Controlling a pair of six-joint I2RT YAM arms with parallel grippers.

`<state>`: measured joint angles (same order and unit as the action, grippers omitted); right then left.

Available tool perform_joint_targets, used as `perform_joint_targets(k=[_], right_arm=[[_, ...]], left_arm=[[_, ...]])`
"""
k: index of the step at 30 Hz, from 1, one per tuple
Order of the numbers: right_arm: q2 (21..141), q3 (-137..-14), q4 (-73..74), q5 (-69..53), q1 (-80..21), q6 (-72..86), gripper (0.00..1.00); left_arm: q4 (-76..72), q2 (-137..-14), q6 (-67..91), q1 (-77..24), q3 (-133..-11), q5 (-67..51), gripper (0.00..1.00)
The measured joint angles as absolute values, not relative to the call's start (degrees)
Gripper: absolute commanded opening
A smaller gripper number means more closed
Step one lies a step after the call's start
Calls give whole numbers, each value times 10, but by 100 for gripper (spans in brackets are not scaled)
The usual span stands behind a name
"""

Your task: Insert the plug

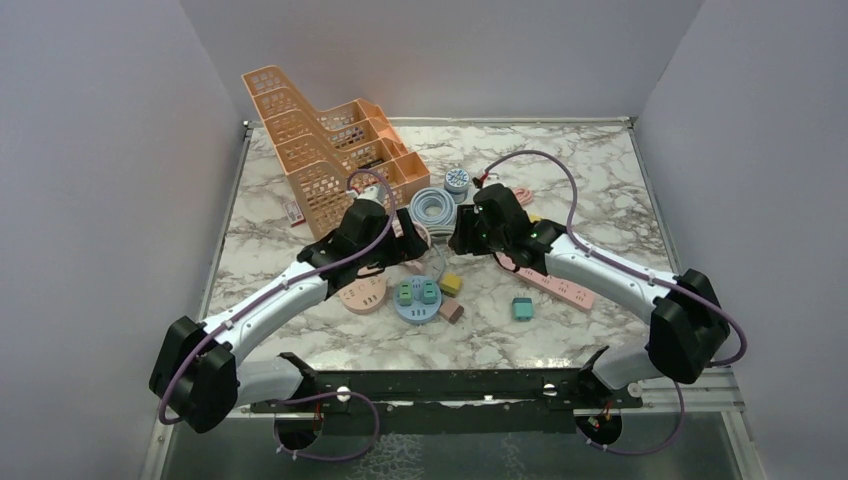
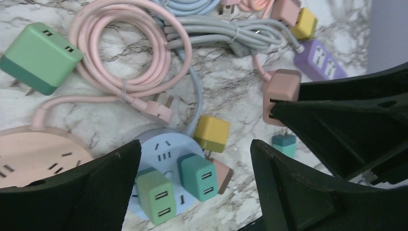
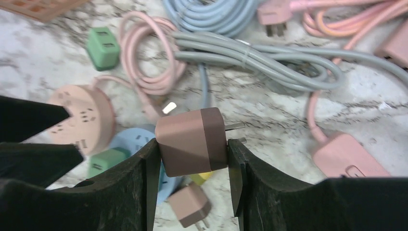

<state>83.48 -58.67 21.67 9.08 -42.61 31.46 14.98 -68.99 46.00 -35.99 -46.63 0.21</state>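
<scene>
My right gripper [image 3: 192,147] is shut on a brown two-tone plug [image 3: 191,141], prongs pointing right, held above the table. From the left wrist the same plug [image 2: 281,90] shows between black fingers [image 2: 337,120]. A round blue socket hub [image 2: 161,144] lies below, with a green adapter [image 2: 155,195] and a teal adapter [image 2: 198,175] plugged into it. My left gripper [image 2: 196,151] hangs open over that hub, nothing between its fingers. Seen from above, the hub [image 1: 417,312] sits centre front, with both grippers [image 1: 405,245] [image 1: 462,235] just behind it.
A round pink hub [image 1: 362,295] lies left of the blue one; a long pink strip [image 1: 560,288] lies right. Loose yellow [image 1: 451,283], brown [image 1: 452,311] and teal [image 1: 522,308] adapters sit nearby. Coiled cables [image 1: 433,208] and an orange rack [image 1: 320,150] stand behind.
</scene>
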Motion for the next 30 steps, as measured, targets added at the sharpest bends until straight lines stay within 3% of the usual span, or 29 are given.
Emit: perform_joint_targets(k=[11,26,30], right_arm=[[809,-556,84,-19,-425,305,43],[787,-521,-7,-88,-425,228,45],[781,-521,-2,-89,-425,212,45]], left_arm=[[-39,-697,592,-353,-423,-33,87],[5,-737,560,-335,-503,-138,42],[5,-746,563,-326,-503,-181,40]])
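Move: The brown plug, already pinched in the right hand, lies about 9 cm to the left hand's right, 2 cm ahead and a couple of centimetres lower. From the right hand, the left fingers are some 10 cm left, 2 cm back and 2 cm higher. From that same right hand the yellow plug is 4 cm back, 2 cm left and 9 cm below, and the blue round socket is 7 cm back, 8 cm left and 10 cm below. Both hands rise about 6 cm and converge, the left closing its fingers around the brown plug the right keeps holding. ##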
